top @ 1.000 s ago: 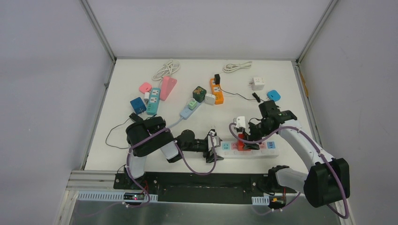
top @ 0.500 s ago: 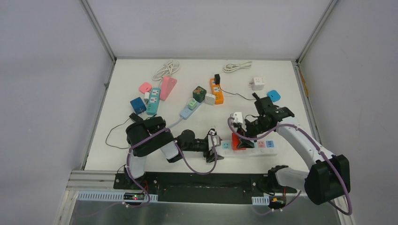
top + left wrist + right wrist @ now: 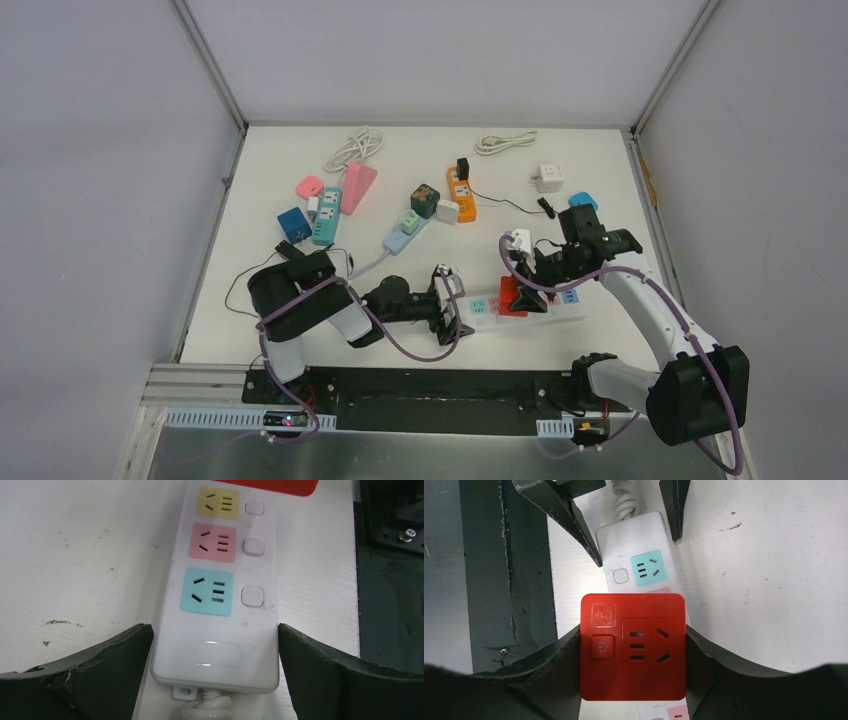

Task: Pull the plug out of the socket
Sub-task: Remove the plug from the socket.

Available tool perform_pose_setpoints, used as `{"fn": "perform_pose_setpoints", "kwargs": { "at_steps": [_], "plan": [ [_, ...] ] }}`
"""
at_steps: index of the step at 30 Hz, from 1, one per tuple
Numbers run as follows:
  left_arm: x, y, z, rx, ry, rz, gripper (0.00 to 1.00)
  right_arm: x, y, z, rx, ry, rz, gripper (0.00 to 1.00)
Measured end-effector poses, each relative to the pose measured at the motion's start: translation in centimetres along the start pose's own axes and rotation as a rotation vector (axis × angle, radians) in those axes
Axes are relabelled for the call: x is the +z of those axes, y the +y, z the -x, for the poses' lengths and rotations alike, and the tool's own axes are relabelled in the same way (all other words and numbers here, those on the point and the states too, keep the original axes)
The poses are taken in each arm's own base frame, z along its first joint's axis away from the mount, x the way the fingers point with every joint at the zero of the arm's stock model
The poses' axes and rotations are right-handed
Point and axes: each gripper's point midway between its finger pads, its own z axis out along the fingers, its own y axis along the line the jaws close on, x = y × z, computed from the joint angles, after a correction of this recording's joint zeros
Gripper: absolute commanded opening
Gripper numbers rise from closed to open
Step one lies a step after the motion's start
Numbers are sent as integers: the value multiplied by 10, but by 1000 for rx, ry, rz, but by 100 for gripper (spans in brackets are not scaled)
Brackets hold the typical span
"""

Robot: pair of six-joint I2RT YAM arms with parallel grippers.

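Note:
A white power strip (the socket) (image 3: pixel 548 311) with coloured outlets lies near the table's front edge. A red square plug (image 3: pixel 510 295) sits over its middle. My right gripper (image 3: pixel 522 290) is shut on the plug (image 3: pixel 634 647), one finger on each side. Beyond it, the strip's teal outlet (image 3: pixel 646 567) shows. Whether the plug's pins are still in the strip is hidden. My left gripper (image 3: pixel 452 302) is open, its fingers (image 3: pixel 105 670) flanking the strip's cable end (image 3: pixel 220 652) with slim gaps. Only the plug's edge (image 3: pixel 280 486) shows there.
Toward the back lie an orange strip (image 3: pixel 461 194), a teal strip (image 3: pixel 326 215), a pink strip (image 3: pixel 357 186), a blue cube (image 3: pixel 293 224), a white adapter (image 3: pixel 548 178) and coiled white cable (image 3: pixel 505 142). The dark mounting rail (image 3: pixel 430 385) runs in front of the white strip's near side.
My left gripper's jaws have spread apart off the strip's cable end. My right gripper has shifted slightly away from the front edge with the red plug, and the strip's right end swung with it.

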Motion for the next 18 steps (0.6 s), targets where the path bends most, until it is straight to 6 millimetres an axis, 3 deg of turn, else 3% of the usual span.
{"fn": "perform_pose_setpoints", "kwargs": {
  "at_steps": [8, 18],
  "plan": [
    [-8, 0, 29, -98, 31, 37, 99, 0, 2, 0, 22, 2, 2, 0],
    [-37, -9, 56, -159, 92, 63, 99, -1, 5, 2, 32, -4, 15, 0]
  ]
}}
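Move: The left hand's already open fingers straddle the cable end of the white power strip, whose middle lies about 12 cm to its right, level fore-and-aft and 2 cm lower; the red plug is some 10 cm right, 2 cm ahead, 7 cm up. The right hand still grips that red plug at its hand point; from it the strip's middle is 2 cm right, 1 cm back, 9 cm below, and the blue plug 18 cm right, 24 cm ahead, 11 cm down. Left hand, wide open, rises about 6 cm from the strip, drifting 3 cm left; right keeps gripping the plug. ##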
